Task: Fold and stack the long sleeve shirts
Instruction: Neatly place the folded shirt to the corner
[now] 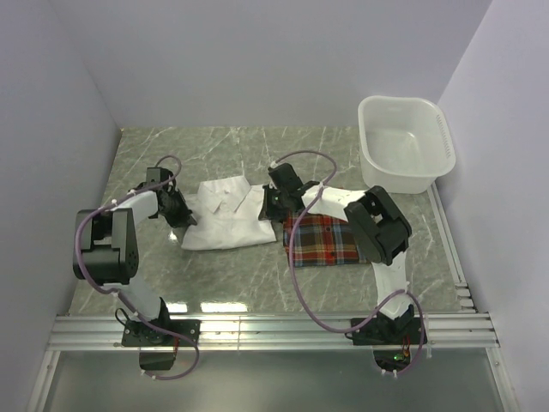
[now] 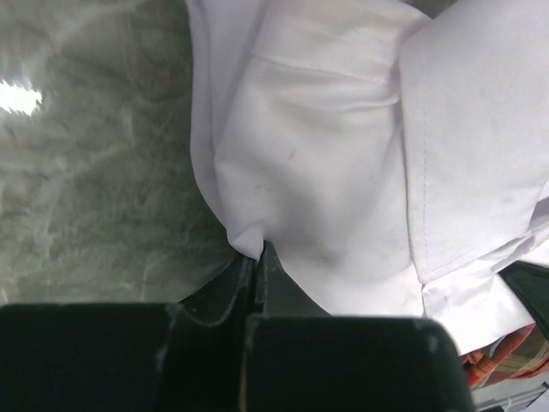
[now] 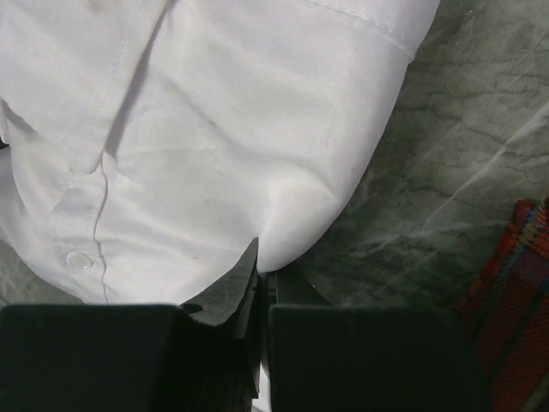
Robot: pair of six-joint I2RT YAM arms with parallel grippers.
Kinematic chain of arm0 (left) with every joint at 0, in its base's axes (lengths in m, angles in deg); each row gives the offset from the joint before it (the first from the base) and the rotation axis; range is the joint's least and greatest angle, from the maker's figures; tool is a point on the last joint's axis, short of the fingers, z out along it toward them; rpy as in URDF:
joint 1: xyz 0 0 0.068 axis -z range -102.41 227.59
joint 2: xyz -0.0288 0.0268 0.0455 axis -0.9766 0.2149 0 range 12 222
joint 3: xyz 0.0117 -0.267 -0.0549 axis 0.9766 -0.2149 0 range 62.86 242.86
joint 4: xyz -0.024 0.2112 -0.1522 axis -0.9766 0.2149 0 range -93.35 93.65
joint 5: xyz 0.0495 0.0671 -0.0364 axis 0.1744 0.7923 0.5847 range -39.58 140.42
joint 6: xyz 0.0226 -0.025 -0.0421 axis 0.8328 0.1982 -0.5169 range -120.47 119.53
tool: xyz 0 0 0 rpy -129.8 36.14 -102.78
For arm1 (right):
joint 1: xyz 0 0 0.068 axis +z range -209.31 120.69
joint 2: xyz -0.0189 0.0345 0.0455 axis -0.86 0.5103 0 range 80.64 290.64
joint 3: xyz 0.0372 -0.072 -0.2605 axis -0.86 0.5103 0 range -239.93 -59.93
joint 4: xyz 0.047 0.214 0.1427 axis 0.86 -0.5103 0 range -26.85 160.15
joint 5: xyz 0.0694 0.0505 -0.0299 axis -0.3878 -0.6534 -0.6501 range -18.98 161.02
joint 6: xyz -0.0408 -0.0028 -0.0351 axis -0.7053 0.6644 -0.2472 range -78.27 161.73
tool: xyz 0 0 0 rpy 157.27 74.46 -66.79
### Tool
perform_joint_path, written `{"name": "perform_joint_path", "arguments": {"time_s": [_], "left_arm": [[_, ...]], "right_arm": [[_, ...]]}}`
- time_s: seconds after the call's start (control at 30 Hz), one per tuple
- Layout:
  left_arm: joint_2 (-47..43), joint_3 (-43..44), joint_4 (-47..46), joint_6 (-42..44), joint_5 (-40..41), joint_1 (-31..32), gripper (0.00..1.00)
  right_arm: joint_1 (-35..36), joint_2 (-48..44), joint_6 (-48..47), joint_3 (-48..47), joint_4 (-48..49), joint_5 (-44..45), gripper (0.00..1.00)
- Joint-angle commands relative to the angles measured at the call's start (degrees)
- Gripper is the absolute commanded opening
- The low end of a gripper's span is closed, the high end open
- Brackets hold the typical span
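Observation:
A folded white shirt (image 1: 225, 218) with collar and buttons lies mid-table. A folded plaid shirt (image 1: 320, 239) in red, orange and dark checks lies just right of it. My left gripper (image 1: 178, 211) is at the white shirt's left edge, shut on a pinch of its cloth (image 2: 249, 239). My right gripper (image 1: 271, 206) is at the shirt's right edge, also shut on white cloth (image 3: 287, 245). In the right wrist view a button placket (image 3: 82, 259) shows at left and the plaid shirt (image 3: 515, 300) at the far right.
A white plastic basin (image 1: 403, 142) stands at the back right near the wall. Grey marble tabletop (image 1: 240, 146) shows around the shirts. White walls close in left, back and right. A metal rail (image 1: 274, 330) runs along the near edge.

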Motion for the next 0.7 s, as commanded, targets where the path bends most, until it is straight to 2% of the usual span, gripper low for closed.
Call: {"name": "perform_joint_path", "arguments": {"time_s": [0.0,0.13,0.2,0.47,0.67], "left_arm": [[-4.6,-0.6,2.2,0.0,-1.5,1.0,0.01],[-9.6,1.1,3.9,-1.7,-0.4,1.8,0.01],[-12.7,2.7,4.4,-3.1,0.4,4.3,0.0],[-18.2,9.4,5.3,-9.8,3.5,16.0,0.0],[-16.7,13.7,2.1,-14.9,4.2,25.6,0.0]], "right_arm": [[0.7,-6.8,-4.7,-1.0,-0.6,0.2,0.0],[0.8,-11.0,-8.0,-2.9,-5.0,4.0,0.0],[0.7,-13.6,-9.5,-3.8,-7.9,6.3,0.0],[-0.6,-23.3,-15.6,-4.1,-18.1,17.8,0.0],[-5.3,-32.1,-18.9,-0.1,-23.1,23.8,0.0]]}}
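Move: Both grippers already pinch the folded white shirt by its side edges, with its middle about 11 cm to the right of the left gripper and 10 cm to the left of the right one. The folded plaid shirt it heads towards lies some 19 cm to the right of the right gripper and 4 cm nearer the bases, and about 39 cm to the right of the left gripper and 3 cm nearer. The white bin stands roughly 38 cm to the right of the right gripper and 19 cm farther out. Keep both grippers shut on the white shirt's edges and raise them together some 15 cm, first nearly straight up, then swinging more and more to the right towards the plaid shirt: about 13 cm with the left, 10 cm with the right. Let both wrists tip their fingers forward and up by some 20 degrees on the way. ##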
